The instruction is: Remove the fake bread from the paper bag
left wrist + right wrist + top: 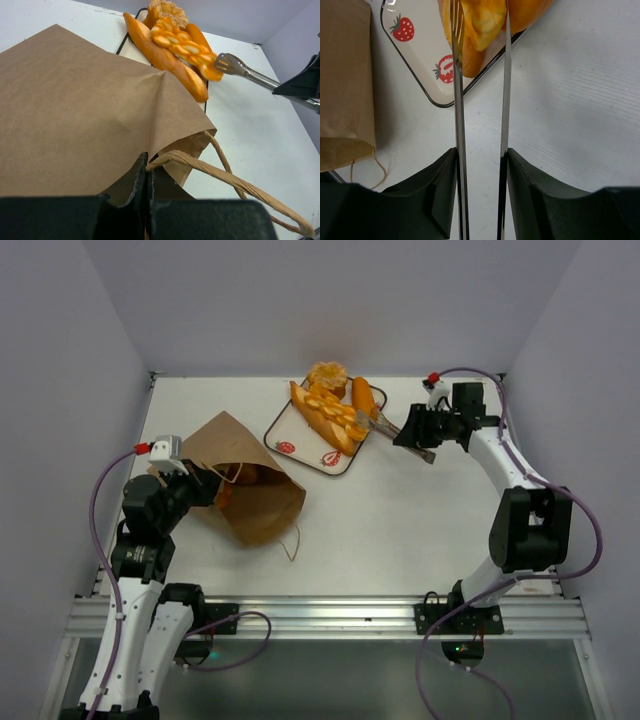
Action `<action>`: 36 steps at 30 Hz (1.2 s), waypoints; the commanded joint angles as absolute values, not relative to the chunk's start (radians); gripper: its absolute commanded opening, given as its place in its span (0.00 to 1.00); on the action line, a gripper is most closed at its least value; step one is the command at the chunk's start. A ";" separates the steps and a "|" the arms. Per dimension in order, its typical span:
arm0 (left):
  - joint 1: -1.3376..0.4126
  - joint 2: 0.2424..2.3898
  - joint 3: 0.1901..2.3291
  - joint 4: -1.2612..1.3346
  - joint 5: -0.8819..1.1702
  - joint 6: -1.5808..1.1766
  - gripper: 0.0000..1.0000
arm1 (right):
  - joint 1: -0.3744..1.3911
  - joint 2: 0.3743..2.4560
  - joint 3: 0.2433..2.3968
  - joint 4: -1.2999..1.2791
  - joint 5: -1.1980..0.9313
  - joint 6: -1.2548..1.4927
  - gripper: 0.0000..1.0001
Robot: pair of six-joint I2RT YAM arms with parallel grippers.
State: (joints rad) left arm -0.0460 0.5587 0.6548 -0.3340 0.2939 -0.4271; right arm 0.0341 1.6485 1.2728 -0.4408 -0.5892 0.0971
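The brown paper bag (250, 475) lies on its side at the left, its mouth toward the front. My left gripper (145, 167) is shut on the bag's rim where a cord handle (235, 182) joins. Something orange shows in the bag's mouth (228, 488). Several pieces of fake bread (335, 405) lie piled on the strawberry-print tray (290, 440). My right gripper (480, 155) is partly open around metal tongs (506, 100). The tongs' two arms stand apart, with their tips on either side of a bread piece (482, 20) over the tray's right edge.
The tray (420, 55) sits at the back middle of the white table, just right of the bag (342, 75). Purple walls close in the back and both sides. The bag's second cord handle (293, 540) trails toward the front edge.
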 commanded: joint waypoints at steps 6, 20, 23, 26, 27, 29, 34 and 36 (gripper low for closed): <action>-0.043 0.549 0.706 -0.321 0.341 -0.430 0.00 | 0.009 1.559 1.284 -0.410 -0.584 0.097 0.47; -0.043 0.554 0.698 -0.295 0.405 -0.437 0.00 | 0.032 1.425 1.238 -0.466 -0.745 -0.141 0.43; -0.043 0.560 0.695 -0.295 0.416 -0.442 0.00 | 0.093 1.370 1.232 -0.552 -0.781 -0.324 0.42; -0.043 0.560 0.686 -0.291 0.417 -0.448 0.00 | 0.208 1.292 1.213 -0.625 -0.758 -0.472 0.42; -0.043 0.560 0.678 -0.291 0.416 -0.452 0.00 | 0.242 1.248 1.207 -0.640 -0.733 -0.504 0.42; -0.043 0.561 0.670 -0.287 0.413 -0.454 0.00 | 0.323 1.203 1.187 -0.676 -0.735 -0.604 0.42; -0.043 0.574 0.653 -0.284 0.391 -0.456 0.00 | 0.426 1.079 1.193 -0.768 -0.744 -0.774 0.42; -0.043 0.583 0.652 -0.282 0.390 -0.462 0.00 | 0.501 1.063 1.209 -0.805 -0.712 -0.807 0.42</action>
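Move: The last fake bread, inside the paper bag, lies about 42 cm to the right hand's left, 3 cm back and 11 below; from the left hand it is some 10 cm ahead, 6 to the right and 19 below. Counted from the right hand, the bag mouth is 35 cm left, 10 back and 9 below. The braided bread under its tongs is 13 cm ahead, 18 left and 11 below, on the tray, whose middle is 13 ahead, 21 left and 15 below. The braided bread is left on the tray as the right hand, still gripping the slightly spread tongs, lifts them clear, then sweeps back about 18 cm and left about 10 cm, still rising. The tongs turn counter-clockwise some 50 degrees and level out, their tips swinging round towards the bag mouth. The left hand keeps its pinch on the bag's rim, easing slightly right. ##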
